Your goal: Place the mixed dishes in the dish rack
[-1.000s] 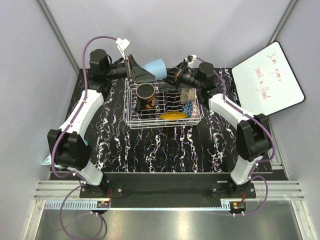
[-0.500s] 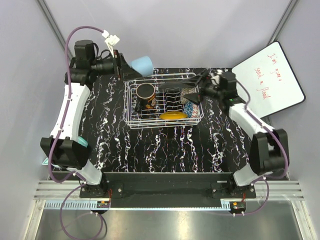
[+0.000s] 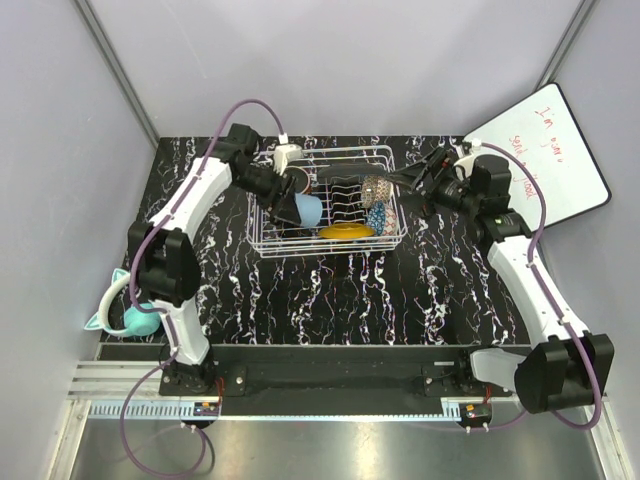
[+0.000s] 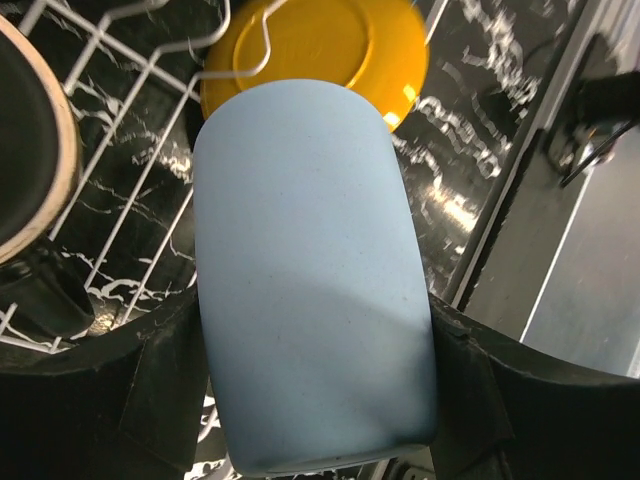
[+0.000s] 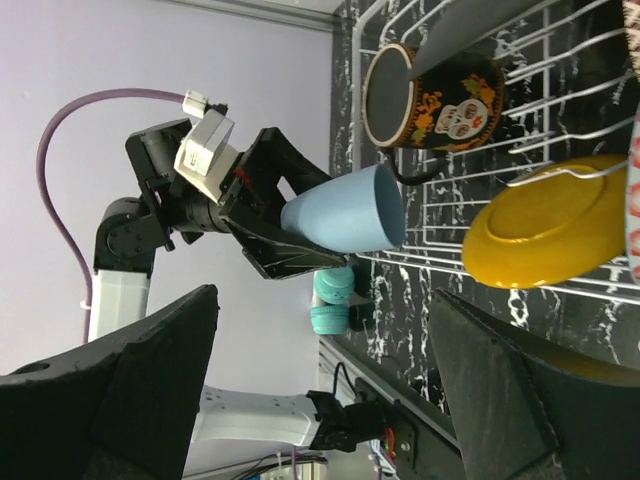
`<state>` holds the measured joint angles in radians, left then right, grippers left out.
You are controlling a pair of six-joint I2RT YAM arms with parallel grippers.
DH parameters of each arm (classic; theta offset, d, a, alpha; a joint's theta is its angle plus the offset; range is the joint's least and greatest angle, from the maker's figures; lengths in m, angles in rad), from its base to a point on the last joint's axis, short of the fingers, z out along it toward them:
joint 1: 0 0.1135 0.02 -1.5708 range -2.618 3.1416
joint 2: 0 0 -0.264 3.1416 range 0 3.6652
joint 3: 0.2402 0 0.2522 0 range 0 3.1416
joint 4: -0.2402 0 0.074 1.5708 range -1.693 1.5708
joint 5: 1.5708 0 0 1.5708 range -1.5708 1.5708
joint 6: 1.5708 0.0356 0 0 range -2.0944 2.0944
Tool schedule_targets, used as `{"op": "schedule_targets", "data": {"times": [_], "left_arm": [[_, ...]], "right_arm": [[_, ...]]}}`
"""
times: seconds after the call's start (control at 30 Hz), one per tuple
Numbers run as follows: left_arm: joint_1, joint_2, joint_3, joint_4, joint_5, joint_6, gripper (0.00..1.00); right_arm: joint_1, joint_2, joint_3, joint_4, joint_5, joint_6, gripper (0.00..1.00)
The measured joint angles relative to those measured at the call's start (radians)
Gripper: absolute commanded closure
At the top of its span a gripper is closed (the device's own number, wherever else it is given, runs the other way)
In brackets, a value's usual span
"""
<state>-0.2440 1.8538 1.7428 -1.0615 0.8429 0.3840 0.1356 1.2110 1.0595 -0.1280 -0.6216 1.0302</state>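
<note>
The white wire dish rack (image 3: 262, 240) stands at the back middle of the table. My left gripper (image 3: 297, 205) is shut on the light-blue cup (image 3: 310, 211), holding it on its side over the rack's left half, just in front of a dark skull-patterned mug (image 3: 294, 181). The left wrist view shows the cup (image 4: 310, 290) clamped between both fingers above the yellow plate (image 4: 330, 50). That plate (image 3: 347, 231) leans at the rack's front. Two patterned bowls (image 3: 376, 203) stand at its right end. My right gripper (image 3: 408, 180) is open and empty beside the rack's right edge.
A white board with red writing (image 3: 535, 160) leans at the back right. Teal cat-ear headphones (image 3: 125, 315) lie on the table's front left corner. Grey walls close in the back and both sides.
My left arm swung down from behind the rack and brought the cup over the rack's left half. My right gripper opened and drew back to the right, off the bowls.
</note>
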Motion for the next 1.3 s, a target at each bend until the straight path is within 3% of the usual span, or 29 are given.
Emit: {"op": "schedule_targets", "data": {"times": [0.37, 0.87, 1.13, 1.2, 1.23, 1.3], "left_arm": [[-0.046, 0.117, 0.003, -0.037, -0.215, 0.092, 1.0], [-0.113, 0.147, -0.003, 0.085, -0.677, 0.096, 1.0], [-0.157, 0.147, -0.047, 0.141, -0.805, 0.124, 1.0], [-0.164, 0.147, -0.051, 0.144, -0.822, 0.13, 0.94], [-0.167, 0.147, -0.051, 0.144, -0.828, 0.132, 0.66], [-0.172, 0.147, -0.051, 0.149, -0.832, 0.138, 0.37]], "right_arm": [[-0.017, -0.072, -0.037, -0.106, 0.046, -0.072, 0.07], [-0.042, -0.126, -0.075, -0.142, 0.061, -0.093, 0.07], [-0.06, -0.126, -0.079, -0.153, 0.059, -0.1, 0.07], [-0.064, -0.126, -0.079, -0.155, 0.056, -0.1, 0.07], [-0.066, -0.126, -0.079, -0.155, 0.055, -0.1, 0.07], [-0.067, -0.126, -0.079, -0.155, 0.054, -0.101, 0.07]]}}
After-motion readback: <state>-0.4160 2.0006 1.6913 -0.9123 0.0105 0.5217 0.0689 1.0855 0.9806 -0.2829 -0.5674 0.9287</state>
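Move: The cup in the left gripper is bound for the open spot in the dish rack, about 6 cm ahead, 5 cm to the left and 13 cm below the gripper. The skull mug lies some 12 cm ahead, 3 cm left and 12 cm below; the yellow plate stands about 3 cm ahead, 8 cm right and 13 cm below. From the right gripper the spot is roughly 26 cm left, 7 cm ahead and 24 cm below. Lower the left gripper about 11 cm into the rack, keeping its hold on the blue cup; drop nearly straight at first, then swing forward and left as well, bringing the cup in next to the skull mug's handle. As it sinks, tip the fingers some 45 degrees from slanting right to almost straight down. Ease the empty, open right gripper a few centimetres right, down and back. ##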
